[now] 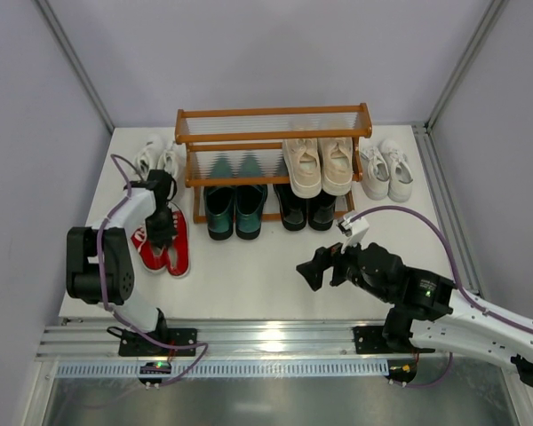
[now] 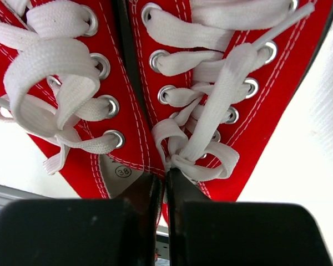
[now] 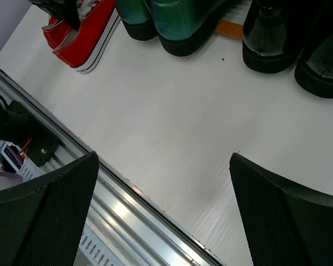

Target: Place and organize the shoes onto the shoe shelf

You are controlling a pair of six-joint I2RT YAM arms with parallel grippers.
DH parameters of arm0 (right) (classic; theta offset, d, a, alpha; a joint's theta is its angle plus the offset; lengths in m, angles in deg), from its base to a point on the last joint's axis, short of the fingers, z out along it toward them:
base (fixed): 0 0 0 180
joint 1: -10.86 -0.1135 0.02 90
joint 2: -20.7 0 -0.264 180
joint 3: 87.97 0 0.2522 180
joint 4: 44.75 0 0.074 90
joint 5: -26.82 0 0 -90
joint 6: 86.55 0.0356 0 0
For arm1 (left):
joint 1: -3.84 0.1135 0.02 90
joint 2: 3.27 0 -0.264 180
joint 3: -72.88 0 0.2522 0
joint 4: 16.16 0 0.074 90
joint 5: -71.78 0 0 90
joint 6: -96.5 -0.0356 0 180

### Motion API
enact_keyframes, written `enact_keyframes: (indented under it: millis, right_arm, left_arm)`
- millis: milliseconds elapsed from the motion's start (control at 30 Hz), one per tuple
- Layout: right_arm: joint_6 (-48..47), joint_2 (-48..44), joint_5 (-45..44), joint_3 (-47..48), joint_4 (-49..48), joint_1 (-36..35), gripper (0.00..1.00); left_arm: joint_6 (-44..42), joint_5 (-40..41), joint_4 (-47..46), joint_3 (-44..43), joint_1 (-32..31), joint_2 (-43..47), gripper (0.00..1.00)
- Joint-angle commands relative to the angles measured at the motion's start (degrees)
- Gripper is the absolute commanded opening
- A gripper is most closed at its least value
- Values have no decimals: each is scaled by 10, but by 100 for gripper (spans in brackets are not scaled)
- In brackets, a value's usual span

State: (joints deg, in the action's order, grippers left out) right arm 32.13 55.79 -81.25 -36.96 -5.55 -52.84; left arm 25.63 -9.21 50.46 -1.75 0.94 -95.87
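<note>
The red sneakers point(image 1: 166, 246) with white laces lie side by side on the table, left of the shoe shelf point(image 1: 274, 133). My left gripper point(image 1: 161, 226) is over them, its jaws shut on the two shoes' touching inner collars, as the left wrist view point(image 2: 165, 180) shows above the red uppers point(image 2: 283, 88). Beige sneakers point(image 1: 320, 166) sit on the middle tier. Green loafers point(image 1: 235, 210) and black loafers point(image 1: 306, 209) sit on the bottom tier. My right gripper point(image 1: 313, 269) is open and empty over bare table point(image 3: 164, 160).
One white sneaker pair point(image 1: 385, 169) stands on the table right of the shelf, another point(image 1: 157, 155) at its left. The top tier holds nothing. A metal rail point(image 1: 266, 339) runs along the near table edge. Walls close in at both sides.
</note>
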Motion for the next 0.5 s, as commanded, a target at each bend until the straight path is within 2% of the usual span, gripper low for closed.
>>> enact_keyframes:
  millis: [0, 200, 233, 400, 467]
  right_arm:
    - [2, -5, -18, 4, -1, -4, 100]
    - [0, 4, -23, 11, 1, -4, 100]
    - [0, 6, -22, 12, 2, -4, 100]
    - [1, 13, -22, 20, 8, -4, 100]
    - [2, 12, -24, 20, 11, -4, 100]
  left_arm:
    - [22, -74, 44, -6, -11, 30, 0]
    - [41, -106, 61, -3, -24, 64, 3]
    - [42, -105, 60, -3, -24, 59, 14]
    - [52, -109, 72, -3, -27, -8, 50]
    - [61, -116, 76, 4, -33, -30, 55]
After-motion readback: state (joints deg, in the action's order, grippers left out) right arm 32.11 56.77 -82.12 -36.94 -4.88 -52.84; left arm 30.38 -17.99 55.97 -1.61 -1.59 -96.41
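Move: The pair of red shoes is right at the left hand, whose closed fingers point down and already pinch the shoes' touching inner collars; the pair's middle is about 3 cm ahead and 2 cm below. The white high-tops stand some 25 cm ahead and 3 cm left, the shelf's left front foot about 9 cm ahead and 10 cm right, the green loafers 15 cm ahead and 21 cm right. From the right hand the red shoes lie roughly 48 cm left, 13 cm ahead and 17 cm down. The red shoes, still pinched by their inner collars, are dragged by the left hand to the right, about 4 cm, and then also back nearly 3 cm, with a slight rise and a sinking again at the end. The downward fingers swing some 10 degrees, their tips to the right, and open to about half on the way, letting the collars out of the pinch, one finger still down in each shoe. ##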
